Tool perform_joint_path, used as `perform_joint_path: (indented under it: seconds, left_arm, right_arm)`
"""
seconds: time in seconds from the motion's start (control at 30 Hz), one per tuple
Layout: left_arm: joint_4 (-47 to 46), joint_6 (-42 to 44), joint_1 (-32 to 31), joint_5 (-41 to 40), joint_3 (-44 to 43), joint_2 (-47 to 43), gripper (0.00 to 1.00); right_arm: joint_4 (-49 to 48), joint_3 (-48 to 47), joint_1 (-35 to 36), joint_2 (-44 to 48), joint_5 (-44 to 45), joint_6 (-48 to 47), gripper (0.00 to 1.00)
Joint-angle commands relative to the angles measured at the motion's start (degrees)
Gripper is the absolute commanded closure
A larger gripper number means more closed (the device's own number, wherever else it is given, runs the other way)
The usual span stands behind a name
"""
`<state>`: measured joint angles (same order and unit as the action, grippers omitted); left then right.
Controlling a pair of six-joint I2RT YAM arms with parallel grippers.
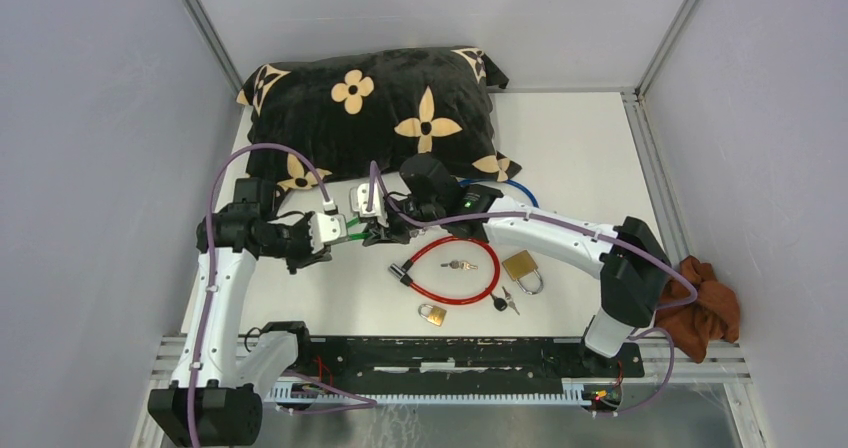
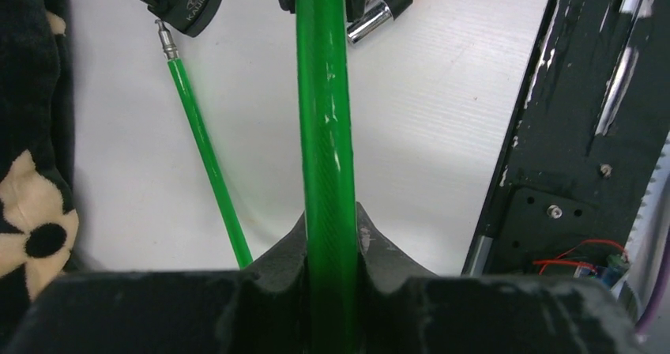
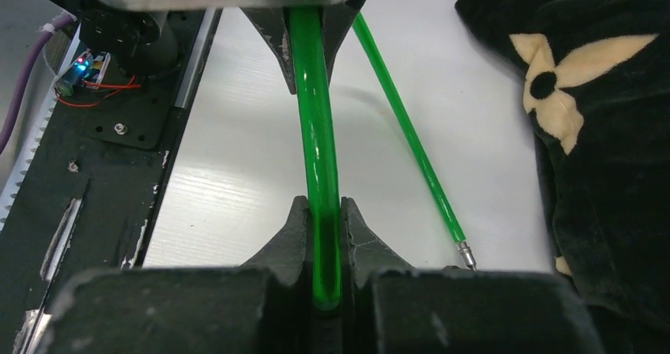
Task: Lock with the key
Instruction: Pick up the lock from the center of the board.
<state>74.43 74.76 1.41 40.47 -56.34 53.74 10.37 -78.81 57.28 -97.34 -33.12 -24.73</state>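
Observation:
A green cable (image 2: 324, 117) stretches between my two grippers above the white table. My left gripper (image 2: 330, 220) is shut on one part of it, and my right gripper (image 3: 320, 212) is shut on its end. In the top view the two grippers (image 1: 335, 230) (image 1: 375, 228) face each other closely in front of the pillow. The cable's other strand lies on the table, and its metal pin tip (image 2: 164, 39) lies just short of a black lock body (image 2: 190, 2). A small bunch of keys (image 1: 459, 265) lies inside the red cable loop (image 1: 455, 240). A black-headed key (image 1: 503, 301) lies nearer the front.
A black flowered pillow (image 1: 380, 108) fills the back of the table. Two brass padlocks (image 1: 522, 268) (image 1: 432, 314) lie front right of the grippers. A blue cable (image 1: 515, 188) peeks out by the pillow. A brown cloth (image 1: 700, 308) sits at the right edge.

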Motion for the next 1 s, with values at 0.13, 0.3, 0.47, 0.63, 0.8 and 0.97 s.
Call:
perform_joint_path:
  seconds: [0.13, 0.3, 0.47, 0.63, 0.8, 0.97]
  left_arm:
    - [-8.2, -17.6, -0.8, 12.7, -1.9, -4.9, 0.4]
    - [-22.2, -33.3, -0.8, 8.6, 1.6, -11.6, 0.07]
    - [-40.6, -58.5, -0.8, 13.2, -0.6, -16.1, 0.0]
    - [-52.3, -68.4, -0.8, 11.6, 1.6, -21.4, 0.0]
    - [-58.4, -68.7, -0.8, 4.7, 5.7, -25.6, 0.0]
    - [-58.7, -67.3, -0.8, -2.3, 7.7, -27.3, 0.0]
  right_arm:
    - [-5.3, 1.5, -1.8, 6.1, 1.1, 4.6, 1.0]
    - [-18.4, 9.3, -7.1, 15.3, -7.4, 14.4, 1.0]
    - [-31.6, 16.8, -16.3, 23.9, -16.6, 26.5, 1.0]
    - [-35.4, 19.0, -20.7, 28.5, -16.7, 29.8, 1.0]
    - [-46.7, 19.3, -22.2, 28.1, -14.6, 38.1, 1.0]
    - [-50.6, 15.6, -22.8, 26.9, -16.8, 41.6, 1.0]
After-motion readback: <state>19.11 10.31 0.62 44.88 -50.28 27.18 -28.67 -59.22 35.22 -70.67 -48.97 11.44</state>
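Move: The green cable lock is held up by both hands at the start: its cable sits in the left fingers and its head end in the right fingers. The black padlock lies about 14 cm ahead and 4 cm to the right of the right hand. The red lock's head lies some 5 cm to that hand's right, level with it, and the small brass padlock about 12 cm right and 8 cm back. All three are roughly 20 cm below that hand. The green cable comes free of the left fingers as they open wide, while the right hand keeps its grip near the head and carries the lock away, rising some 18 cm and going about 13 cm right, its fingers tipping up from their downward slant. The emptied left hand lifts nearly as far, drifting slightly right, its fingers swinging up towards level. ##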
